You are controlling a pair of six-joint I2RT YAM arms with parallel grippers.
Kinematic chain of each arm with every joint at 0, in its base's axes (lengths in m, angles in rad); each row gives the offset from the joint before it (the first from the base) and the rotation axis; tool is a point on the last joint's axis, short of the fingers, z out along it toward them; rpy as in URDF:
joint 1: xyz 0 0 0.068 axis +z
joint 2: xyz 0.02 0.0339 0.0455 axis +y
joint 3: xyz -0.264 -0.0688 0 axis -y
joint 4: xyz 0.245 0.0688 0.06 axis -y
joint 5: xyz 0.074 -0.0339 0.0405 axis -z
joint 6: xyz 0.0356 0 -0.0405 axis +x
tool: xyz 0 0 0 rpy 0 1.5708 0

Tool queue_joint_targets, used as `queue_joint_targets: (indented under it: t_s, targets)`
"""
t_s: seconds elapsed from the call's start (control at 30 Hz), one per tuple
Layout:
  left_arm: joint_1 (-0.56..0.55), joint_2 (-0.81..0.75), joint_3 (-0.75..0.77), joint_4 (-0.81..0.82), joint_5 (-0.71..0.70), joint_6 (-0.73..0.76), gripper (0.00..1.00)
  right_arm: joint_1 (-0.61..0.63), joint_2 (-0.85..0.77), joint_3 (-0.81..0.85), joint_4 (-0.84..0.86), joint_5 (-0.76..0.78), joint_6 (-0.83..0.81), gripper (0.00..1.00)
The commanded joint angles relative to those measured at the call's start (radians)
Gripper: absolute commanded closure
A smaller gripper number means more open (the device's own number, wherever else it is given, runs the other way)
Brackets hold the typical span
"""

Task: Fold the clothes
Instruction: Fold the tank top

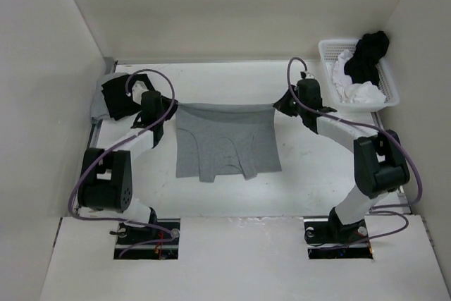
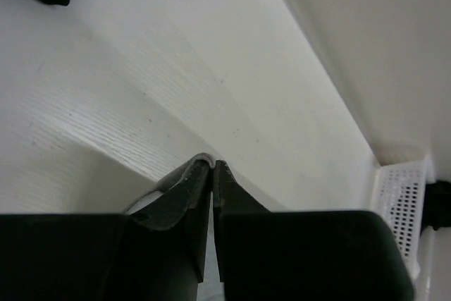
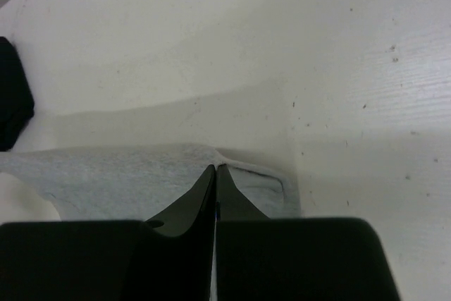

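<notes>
The clothes (image 1: 225, 142), a plain light grey garment, lie spread in the middle of the white table, their far edge pulled taut between my two grippers. My left gripper (image 1: 171, 108) is at the far left corner of that edge. In the left wrist view it (image 2: 213, 163) is shut, with a thin roll of grey fabric (image 2: 201, 157) over its tips. My right gripper (image 1: 276, 106) is at the far right corner. In the right wrist view it (image 3: 215, 168) is shut on the clothes (image 3: 106, 174), which stretch away to the left.
A black garment (image 1: 116, 96) lies at the far left of the table, close behind my left arm. A white perforated basket (image 1: 328, 51) with white and black clothes stands at the far right. White walls close in the table on three sides.
</notes>
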Motion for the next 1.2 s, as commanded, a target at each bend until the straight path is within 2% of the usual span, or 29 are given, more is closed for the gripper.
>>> queue_joint_targets:
  t_s: [0.0, 0.2, 0.33, 0.47, 0.7, 0.93, 1.17]
  targets:
    - [0.002, -0.149, -0.111, 0.119, 0.036, -0.038, 0.97, 0.000, -0.142, -0.125, 0.126, 0.017, 0.035, 0.98]
    - [-0.041, -0.433, -0.392, 0.111, 0.037, -0.053, 0.97, 0.007, -0.341, -0.391, 0.198, 0.039, 0.108, 0.98]
    - [-0.058, -0.632, -0.498, 0.039, 0.042, -0.081, 0.97, 0.057, -0.512, -0.529, 0.183, 0.080, 0.127, 0.98]
    - [-0.098, -0.835, -0.561, -0.096, 0.036, -0.085, 0.97, 0.099, -0.697, -0.635, 0.093, 0.115, 0.142, 0.98]
    - [-0.106, -1.079, -0.635, -0.356, 0.043, -0.081, 0.98, 0.218, -0.931, -0.759, -0.113, 0.172, 0.231, 0.98]
    - [-0.083, -1.251, -0.659, -0.565, 0.037, -0.074, 0.98, 0.277, -1.000, -0.819, -0.208, 0.192, 0.378, 1.00]
    - [-0.041, -1.269, -0.676, -0.625, 0.074, -0.050, 0.97, 0.322, -0.968, -0.827, -0.292, 0.232, 0.459, 1.00]
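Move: Both grippers already pinch the corners of the tank top's far edge, held up off the table. From the left gripper the left strap end lies some 27 cm back, 10 cm to its right and 9 cm below; the black cloth sits about 16 cm left and 2 cm farther out. From the right gripper the right strap end is about 26 cm back, 9 cm left and 9 cm below, with the basket 29 cm right and 12 cm ahead. Keep both grippers shut on the edge corners and draw them back together over the tank top towards the strap ends, some 22 cm on the left and 24 cm on the right. Hold roughly level at first, then sink over the last third while easing off, the right going lower, about 6 cm, with a slight downward tip and roll of its wrist. ##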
